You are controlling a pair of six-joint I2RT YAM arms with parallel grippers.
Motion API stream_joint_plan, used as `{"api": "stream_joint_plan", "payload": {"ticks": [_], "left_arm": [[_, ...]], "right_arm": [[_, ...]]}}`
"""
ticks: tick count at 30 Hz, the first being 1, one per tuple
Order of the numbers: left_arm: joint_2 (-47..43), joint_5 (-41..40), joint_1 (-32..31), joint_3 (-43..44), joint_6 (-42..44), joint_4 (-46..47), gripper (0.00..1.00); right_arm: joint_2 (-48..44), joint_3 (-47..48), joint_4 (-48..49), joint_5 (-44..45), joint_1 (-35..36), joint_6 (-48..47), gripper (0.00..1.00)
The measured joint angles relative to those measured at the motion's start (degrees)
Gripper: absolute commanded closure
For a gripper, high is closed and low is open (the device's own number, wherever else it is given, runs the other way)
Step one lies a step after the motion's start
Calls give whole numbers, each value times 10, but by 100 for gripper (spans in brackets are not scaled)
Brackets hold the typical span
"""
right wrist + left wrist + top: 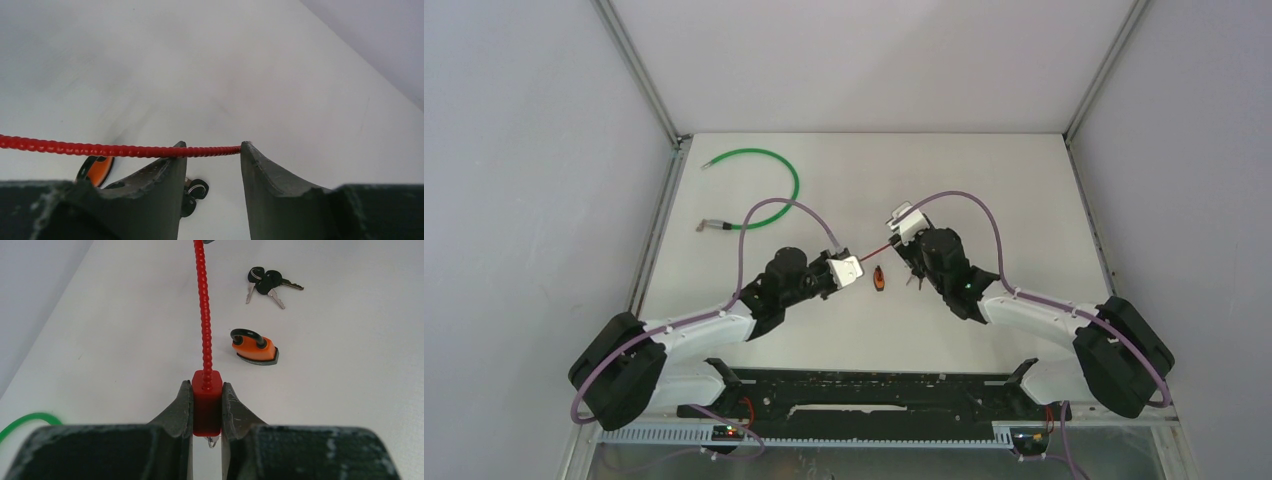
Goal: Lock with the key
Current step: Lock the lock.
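My left gripper is shut on the red block at the end of a red ribbed cable, which runs straight away from it. The cable crosses the fingertips of my right gripper, whose jaws stand apart; its end touches the right finger. An orange padlock with a black shackle lies on the table just in front of the cable. A bunch of black-headed keys lies beyond it, below the right gripper. In the top view the left gripper faces the right one mid-table.
A green cable with metal ends curls at the back left of the white table; a bit of it shows at the left wrist view's corner. Grey walls close in the table on three sides.
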Motion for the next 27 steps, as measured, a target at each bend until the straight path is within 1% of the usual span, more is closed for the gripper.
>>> {"api": "stream_joint_plan", "payload": {"ticks": [3, 6, 9, 21, 24, 27], "left_arm": [[-2, 9, 0, 0, 7, -2, 100], [-12, 10, 0, 0, 12, -4, 100], [-22, 10, 0, 0, 16, -3, 100], [-29, 10, 0, -7, 25, 18, 100], [-34, 7, 0, -23, 24, 53, 100], [-35, -8, 0, -50, 20, 123, 100]], "right_arm": [[0, -2, 0, -11, 0, 0, 71], [-1, -6, 0, -20, -1, 0, 87], [-10, -13, 0, -31, -2, 1, 100], [-70, -37, 19, -45, -2, 31, 100], [-97, -38, 31, -49, -2, 52, 100], [-135, -39, 44, -74, -5, 76, 100]]}}
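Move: The red cord, its red block still held in the left fingers, runs right between the right hand's open fingertips, which sit about at that stretch; from the left hand the stretch lies some 13 cm to the right, 7 cm ahead and 1 cm up. The keys lie on the table 14 cm below the right hand, about 4 cm back and 2 cm right; the lock is 5 cm back, 6 cm left and 13 cm below. The right hand shuts its half-open fingers on the red cord while easing back about 1.5 cm, then lifts away from the table with growing speed, ending some 7 cm higher and 2.5 cm back, its left side rolled up by 15 to 20 degrees. The left hand keeps its pinch on the red block and rises about 3 cm in two small steps, tipping its fingertips upward by some 10 degrees towards the end. ##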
